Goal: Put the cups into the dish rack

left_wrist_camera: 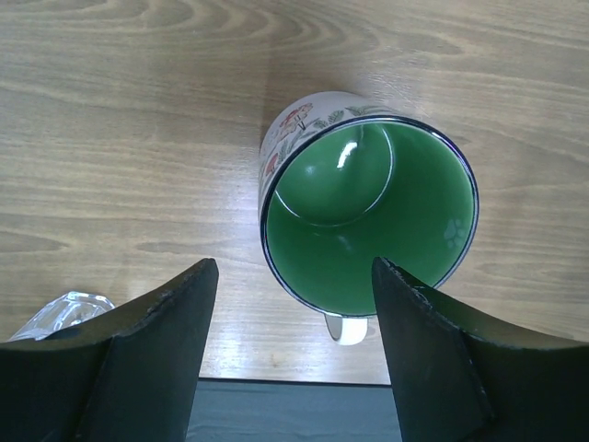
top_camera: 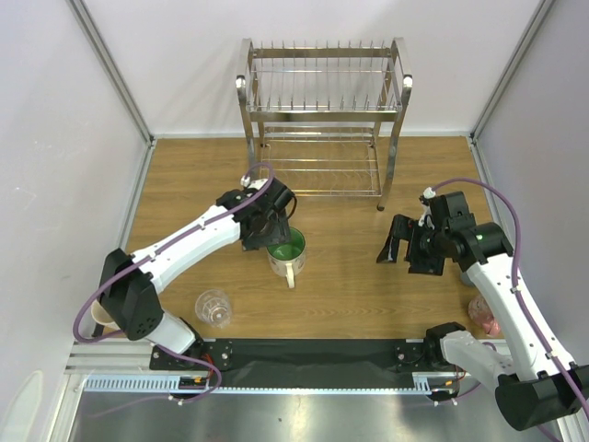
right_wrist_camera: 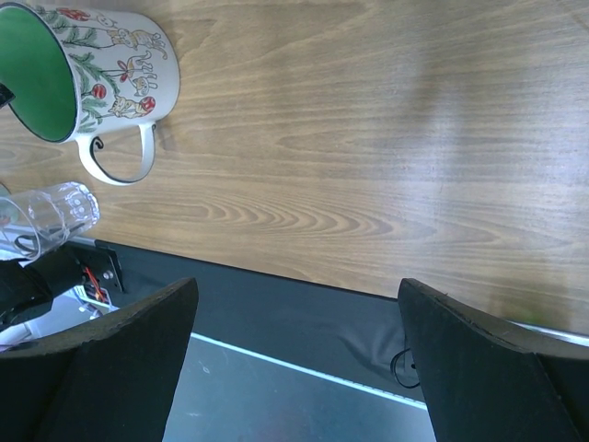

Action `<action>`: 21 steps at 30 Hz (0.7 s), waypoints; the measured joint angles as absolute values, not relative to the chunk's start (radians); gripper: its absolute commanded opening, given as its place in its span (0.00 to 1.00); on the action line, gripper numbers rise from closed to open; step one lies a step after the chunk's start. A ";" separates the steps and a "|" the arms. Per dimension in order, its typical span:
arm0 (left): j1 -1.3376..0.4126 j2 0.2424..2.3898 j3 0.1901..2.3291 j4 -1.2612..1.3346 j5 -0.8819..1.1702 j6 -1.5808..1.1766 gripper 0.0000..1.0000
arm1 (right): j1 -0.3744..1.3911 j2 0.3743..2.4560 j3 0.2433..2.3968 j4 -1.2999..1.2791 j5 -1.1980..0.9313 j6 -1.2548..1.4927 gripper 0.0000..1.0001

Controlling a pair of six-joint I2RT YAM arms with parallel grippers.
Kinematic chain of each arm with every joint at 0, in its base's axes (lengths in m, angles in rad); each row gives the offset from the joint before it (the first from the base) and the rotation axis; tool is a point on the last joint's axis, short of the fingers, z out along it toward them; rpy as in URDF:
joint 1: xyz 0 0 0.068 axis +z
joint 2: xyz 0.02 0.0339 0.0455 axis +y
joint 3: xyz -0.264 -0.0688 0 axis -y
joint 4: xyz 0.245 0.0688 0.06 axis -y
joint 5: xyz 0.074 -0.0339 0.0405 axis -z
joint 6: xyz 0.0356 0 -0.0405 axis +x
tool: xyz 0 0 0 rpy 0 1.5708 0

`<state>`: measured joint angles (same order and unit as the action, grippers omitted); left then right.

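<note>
The cream mug with the green inside (top_camera: 288,253) stands upright mid-table, its handle toward the near edge. My left gripper (top_camera: 268,230) hovers over its far-left rim, open. In the left wrist view the mug (left_wrist_camera: 368,216) lies just beyond the gripper (left_wrist_camera: 294,276); the right fingertip (left_wrist_camera: 396,295) overlaps the rim and nothing is gripped. A clear glass tumbler (top_camera: 213,307) lies near the front left. The pink mug (top_camera: 482,315) peeks out beside my right arm. My right gripper (top_camera: 400,241) is open and holds nothing. The dish rack (top_camera: 322,112) stands at the back.
A cream cup (top_camera: 101,316) is partly hidden behind the left arm's base. The right wrist view shows the mug (right_wrist_camera: 120,64), the tumbler (right_wrist_camera: 55,212) and the table's black front strip (right_wrist_camera: 304,313) between the open fingers. Grey walls enclose the table on three sides.
</note>
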<state>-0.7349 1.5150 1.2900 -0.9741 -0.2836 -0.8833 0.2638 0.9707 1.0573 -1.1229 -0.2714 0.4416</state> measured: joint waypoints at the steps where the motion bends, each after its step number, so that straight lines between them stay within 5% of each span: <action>1: -0.734 1.518 1.290 -0.974 -0.284 -0.884 0.73 | 0.264 0.970 1.053 -1.120 -0.271 0.445 0.98; 10: -0.726 1.583 1.260 -0.964 -0.279 -0.890 0.63 | 0.263 0.920 0.988 -1.097 -0.276 0.474 0.98; 19: -0.717 1.645 1.237 -0.919 -0.265 -0.865 0.23 | 0.264 0.899 0.963 -1.072 -0.303 0.505 1.00; 21: -0.714 1.647 1.237 -0.925 -0.266 -0.861 0.02 | 0.264 0.899 0.963 -1.058 -0.325 0.508 1.00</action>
<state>-0.7143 1.6474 1.2373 -0.9249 -0.2661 -0.8612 0.2638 0.8986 0.9630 -1.0580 -0.3248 0.5079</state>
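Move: Just to the right of the left hand, about 4 cm over and level with it fore and aft, stands the green-lined cup, its middle some 8 cm lower. The clear glass lies roughly 14 cm left and 13 cm back of that hand; the dish rack's middle is about 25 cm ahead and 13 cm right. From the right hand the green-lined cup is some 27 cm left, 7 cm ahead and 13 cm below. Sinking about 5 cm almost straight down with a slight tilt, the left hand straddles the left wall of the green-lined cup, its right finger going down inside the rim and its left finger outside. From partway down the fingers close from about three-quarters open to nearly shut, pinching the wall between them as the descent slows. ##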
